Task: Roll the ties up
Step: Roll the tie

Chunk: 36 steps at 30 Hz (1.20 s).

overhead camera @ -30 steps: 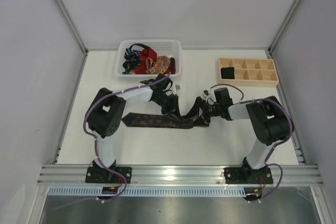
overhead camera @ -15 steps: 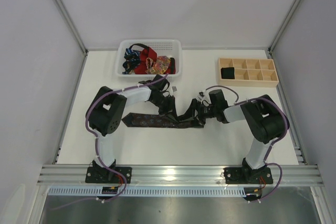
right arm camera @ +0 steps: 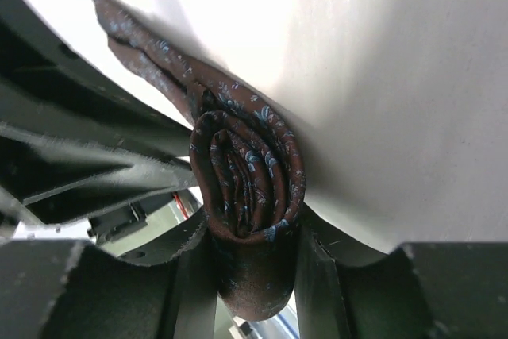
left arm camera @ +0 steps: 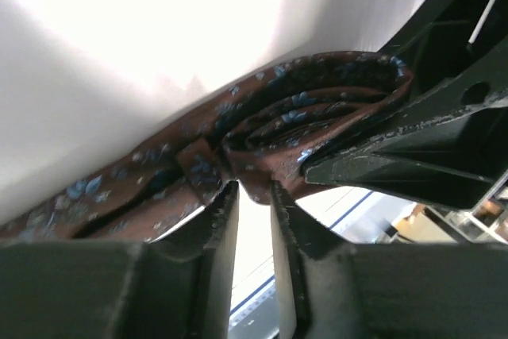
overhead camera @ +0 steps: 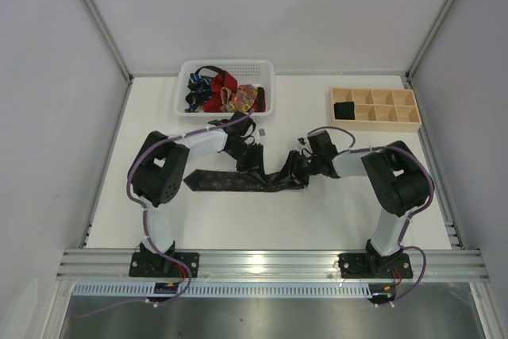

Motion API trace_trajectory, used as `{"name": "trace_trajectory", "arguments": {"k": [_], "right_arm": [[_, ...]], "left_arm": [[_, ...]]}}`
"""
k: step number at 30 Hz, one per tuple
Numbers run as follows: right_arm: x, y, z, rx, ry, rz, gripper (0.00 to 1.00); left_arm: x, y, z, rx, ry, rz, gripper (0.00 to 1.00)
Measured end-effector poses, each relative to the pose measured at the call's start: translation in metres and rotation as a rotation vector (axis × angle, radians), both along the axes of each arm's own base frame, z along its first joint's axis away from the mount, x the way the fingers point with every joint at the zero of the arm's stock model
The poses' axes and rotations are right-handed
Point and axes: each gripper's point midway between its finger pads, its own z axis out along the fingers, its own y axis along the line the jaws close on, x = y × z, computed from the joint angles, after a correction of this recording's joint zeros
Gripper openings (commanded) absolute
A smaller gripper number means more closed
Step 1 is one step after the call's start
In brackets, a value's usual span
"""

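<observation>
A dark brown tie (overhead camera: 226, 183) with a fine blue pattern lies flat across the middle of the table, its pointed tip to the left. Its right end is wound into a roll (right arm camera: 246, 172). My right gripper (overhead camera: 298, 167) (right arm camera: 252, 229) is shut on that roll, a finger pressing each side. My left gripper (overhead camera: 255, 166) (left arm camera: 254, 188) stands just left of it, jaws almost together, holding nothing, its tips just beside the tie (left arm camera: 309, 113). More ties (overhead camera: 226, 94), red, blue and orange-patterned, lie heaped in the basket.
The white mesh basket (overhead camera: 181, 94) stands at the back, left of centre. A pale wooden tray (overhead camera: 373, 124) with square compartments sits at the back right, a dark rolled item (overhead camera: 344, 109) in its left compartment. Metal rails edge the table.
The right gripper has moved left and closed on the rolled end. The tie's raised right part has come down towards the table. The left gripper's jaws have eased apart slightly.
</observation>
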Motion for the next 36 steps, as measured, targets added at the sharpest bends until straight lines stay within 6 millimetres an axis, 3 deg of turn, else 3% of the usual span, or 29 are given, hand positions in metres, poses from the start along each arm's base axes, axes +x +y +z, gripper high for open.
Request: {"name": "trace_trajectory", "arguments": {"k": [8, 16, 20, 26, 31, 36], "right_arm": [[0.003, -0.007, 0.002, -0.117, 0.067, 0.001, 0.31], [-0.015, -0.029, 0.001, -0.226, 0.151, 0.034, 0.31], [-0.023, -0.05, 0.003, -0.282, 0.181, 0.033, 0.31], [-0.029, -0.077, 0.004, -0.359, 0.214, 0.013, 0.32], [-0.031, -0.085, 0.006, -0.441, 0.203, 0.031, 0.32], [-0.033, -0.09, 0.009, -0.556, 0.175, 0.052, 0.32]], "left_arm": [[0.017, 0.016, 0.01, 0.038, -0.084, 0.033, 0.33], [0.043, 0.031, -0.007, 0.082, -0.093, 0.087, 0.31], [0.04, 0.029, -0.019, 0.082, -0.063, 0.08, 0.31], [0.029, 0.019, -0.02, 0.026, -0.049, 0.051, 0.31], [0.008, 0.012, -0.02, -0.013, -0.024, 0.018, 0.31], [0.002, 0.009, -0.019, -0.03, -0.011, 0.005, 0.31]]}}
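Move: The tie's rolled end is already between the right fingers, its middle about 1 cm to the left of that hand and 1 cm lower. From the left hand the rolled end is some 6 cm to the right, level fore and aft and 1 cm lower. The flat tail runs out past the left hand, its middle roughly 11 cm to the left and 3 cm below. The white basket stands about 29 cm ahead of the left hand and 10 cm to its left. Rightward, about 9 cm, and a little back towards the base, the right hand draws the tie by its pinched roll, its fingers tipping some 30 degrees more steeply down. Meanwhile the left hand, slightly open, leaves the roll's side: forward and left about 5 cm with a small lift, down to lower than it began, then back to the tail's far edge. ##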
